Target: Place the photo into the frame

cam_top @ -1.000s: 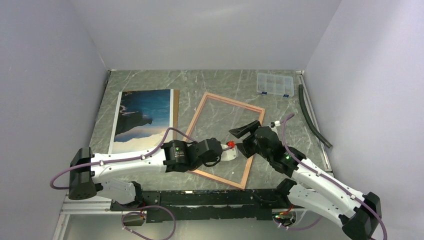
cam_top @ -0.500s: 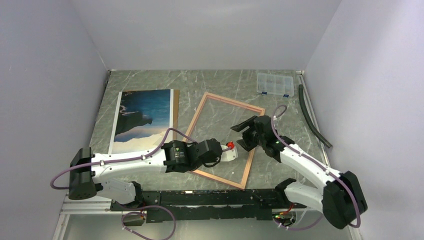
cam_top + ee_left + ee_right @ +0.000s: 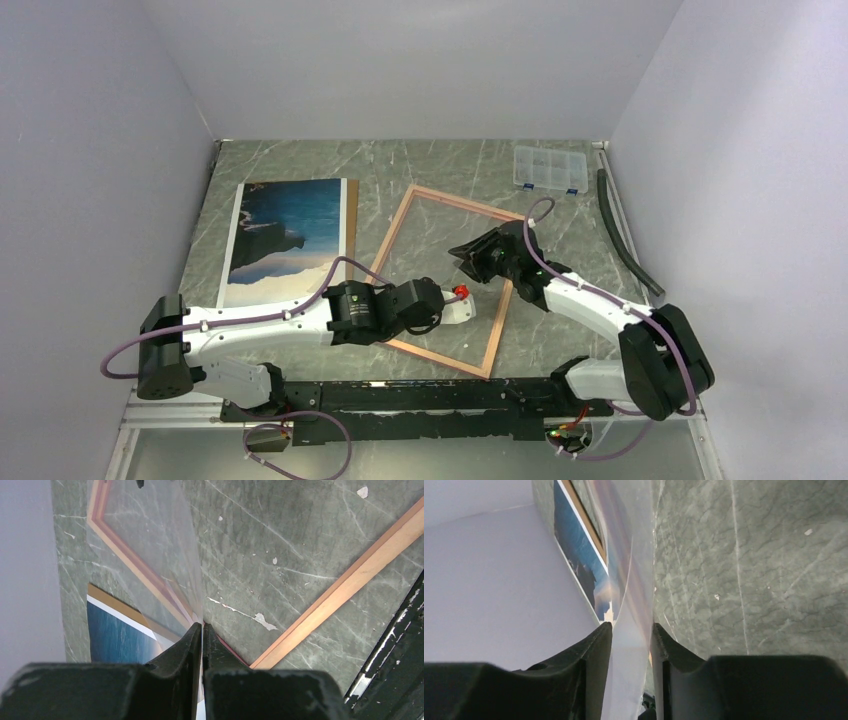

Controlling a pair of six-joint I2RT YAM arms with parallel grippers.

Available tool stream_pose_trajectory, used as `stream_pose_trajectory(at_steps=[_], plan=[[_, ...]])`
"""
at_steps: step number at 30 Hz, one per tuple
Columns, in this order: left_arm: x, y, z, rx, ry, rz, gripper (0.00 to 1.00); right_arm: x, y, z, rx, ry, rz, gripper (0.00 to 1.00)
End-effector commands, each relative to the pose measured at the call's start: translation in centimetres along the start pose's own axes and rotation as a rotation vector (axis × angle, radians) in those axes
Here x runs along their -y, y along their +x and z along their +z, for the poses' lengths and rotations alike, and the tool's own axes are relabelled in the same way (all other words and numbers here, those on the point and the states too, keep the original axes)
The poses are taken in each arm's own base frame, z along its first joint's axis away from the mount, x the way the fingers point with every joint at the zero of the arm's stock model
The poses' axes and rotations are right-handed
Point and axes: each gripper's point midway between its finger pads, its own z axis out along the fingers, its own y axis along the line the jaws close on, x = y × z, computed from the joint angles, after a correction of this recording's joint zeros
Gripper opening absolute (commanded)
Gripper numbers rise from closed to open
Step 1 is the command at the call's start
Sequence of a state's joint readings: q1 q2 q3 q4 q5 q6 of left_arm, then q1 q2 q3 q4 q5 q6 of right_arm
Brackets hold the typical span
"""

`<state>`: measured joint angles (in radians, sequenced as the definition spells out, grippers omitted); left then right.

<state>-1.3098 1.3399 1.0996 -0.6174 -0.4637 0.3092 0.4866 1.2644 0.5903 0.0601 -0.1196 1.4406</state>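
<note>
The photo (image 3: pixel 285 235) lies face up at the left of the table, also seen in the left wrist view (image 3: pixel 112 637) and the right wrist view (image 3: pixel 584 560). In the middle lies the frame (image 3: pixel 440 357), tan reverse up, its rail (image 3: pixel 345 582) on the table. My left gripper (image 3: pixel 462 293) (image 3: pixel 202 626) is shut on one corner of a thin clear sheet (image 3: pixel 150 545), holding it raised over the frame. My right gripper (image 3: pixel 465 262) (image 3: pixel 631 625) straddles another edge of that clear sheet (image 3: pixel 634 580). Its fingers stand a little apart, with the sheet in the gap.
A brown backing board (image 3: pixel 351 215) shows as a strip under the photo's right side. At the back right stands a clear compartment box (image 3: pixel 549 168). A black hose (image 3: pixel 625 235) runs along the right edge. Pale walls close in three sides.
My right arm has swung left and forward over the frame, and its jaws have narrowed around the clear sheet's edge. The left arm and the sheet corner it holds have stayed put.
</note>
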Motion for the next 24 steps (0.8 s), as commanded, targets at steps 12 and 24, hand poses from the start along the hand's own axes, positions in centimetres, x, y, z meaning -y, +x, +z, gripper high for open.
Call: stream_pose_trajectory(at_steps=[12, 24], plan=[[0.4, -2.8, -2.9, 0.051, 0.159, -0.172, 0.86, -2.7, -1.2, -1.6, 0.019, -0.110, -0.088, 0.00], [-7.4, -1.6, -2.0, -0.091, 0.316, -0.588, 0.94, -0.8, -2.5, -5.8, 0.080, -0.180, -0.312, 0.00]])
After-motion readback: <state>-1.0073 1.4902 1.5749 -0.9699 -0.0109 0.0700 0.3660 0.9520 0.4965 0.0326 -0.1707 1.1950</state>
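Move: Between the right hand's half-open fingers stands an edge of the clear film, practically at the hand point. The frame's middle lies about 6 cm back and 1 cm to the left of this hand, and the photo's middle some 38 cm left and about 1 cm ahead, both roughly 11 cm below. From the left hand, still pinching the film, the stretch at the right fingers is about 12 cm ahead, 6 cm right and 6 cm lower. Pinching the film shut almost on the spot, the right hand then draws it some 5 cm right and nearly as far up, easing slightly back and tilting its fingers up. The left fingers open wide and let the film go while backing a little, then that hand swings up about 6 cm and forward over the frame, tipping some 30 degrees to point more steeply down. ##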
